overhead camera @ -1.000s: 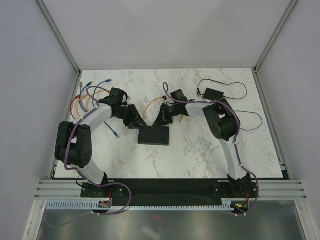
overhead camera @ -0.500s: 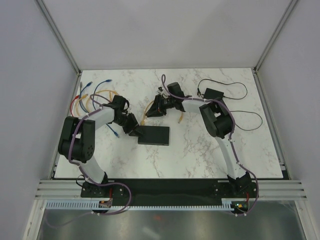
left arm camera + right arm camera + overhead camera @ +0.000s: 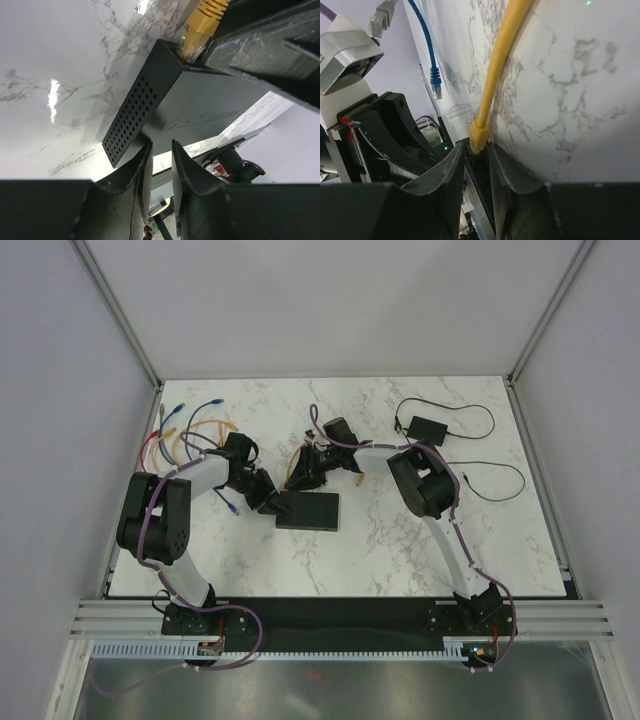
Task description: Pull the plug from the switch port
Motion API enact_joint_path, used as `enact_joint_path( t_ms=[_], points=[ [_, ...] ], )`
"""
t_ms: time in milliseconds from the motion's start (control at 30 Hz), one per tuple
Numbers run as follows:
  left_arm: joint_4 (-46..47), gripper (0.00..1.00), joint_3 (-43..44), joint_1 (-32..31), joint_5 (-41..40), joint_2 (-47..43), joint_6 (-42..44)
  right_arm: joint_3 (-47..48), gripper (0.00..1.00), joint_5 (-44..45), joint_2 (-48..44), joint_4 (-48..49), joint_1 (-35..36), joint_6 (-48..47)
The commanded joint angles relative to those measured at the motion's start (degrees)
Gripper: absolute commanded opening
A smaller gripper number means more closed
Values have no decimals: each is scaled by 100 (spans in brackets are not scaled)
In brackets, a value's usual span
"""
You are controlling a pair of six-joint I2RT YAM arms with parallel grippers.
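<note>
The switch (image 3: 308, 511) is a flat black box lying mid-table; its perforated end and top face (image 3: 200, 105) fill the left wrist view. A yellow plug (image 3: 199, 31) sits in a port on its back edge, and its yellow cable (image 3: 298, 453) arcs away behind. My right gripper (image 3: 303, 478) is open at that edge, its fingers standing on either side of the plug (image 3: 479, 136) with small gaps. My left gripper (image 3: 271, 503) is at the switch's left end. Its jaws (image 3: 161, 146) are narrowly apart with nothing between them, and one fingertip (image 3: 148, 150) is at the box's corner.
A small black adapter block (image 3: 427, 427) with a thin black cord (image 3: 500, 475) lies at the back right. Loose blue, orange and yellow cables (image 3: 185, 430) are bunched at the back left. A blue cable end (image 3: 434, 80) lies close to the left arm.
My right gripper has moved left along the switch's back edge and gone from shut to open around the plug. My left gripper has come down to the switch's left end and narrowed.
</note>
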Motion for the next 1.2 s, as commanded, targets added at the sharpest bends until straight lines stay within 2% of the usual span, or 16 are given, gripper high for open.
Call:
enact_joint_path(
  t_ms=[0,267,400,500,767,933,1167],
  points=[
    [-56,29,-140,-1,-458,203,-28,98,34,-36,82,-37,41,-257],
    [-57,29,-132,8,-493,238,7,177,34,-45,205,-64,146,-239],
    [-74,29,-114,-1,-510,247,25,194,26,-62,284,-46,172,-117],
    [-83,29,-114,8,-502,273,51,203,24,-115,337,120,181,41],
    [-92,29,-105,-1,-493,300,86,265,24,-115,425,305,190,270],
    [-109,29,-105,-1,-501,326,130,142,0,-36,399,647,190,542],
    [-153,30,-140,8,-466,352,113,-288,0,131,346,1543,137,1297]
  ],
)
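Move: The yellow plug sits in the leftmost port on the switch's far side, about 1 cm back and 1 cm left of the right hand, at roughly its height. The middle of the switch is some 6 cm back and 5 cm right of that hand, a centimetre lower; a loose blue plug lies about 12 cm left and 5 cm back. From the left hand, already on the switch's left end, the yellow plug is about 6 cm ahead, straight in line, and 1 cm lower. The right fingers close on the yellow plug just in front of its boot and pinch it, after easing about 1 cm back and to the left onto it. Still closing, the hand then draws forward and left, each a little under 1 cm, away from the port, with a slight roll. The left hand stays put, its fingertips still resting on top of the switch to hold it. ##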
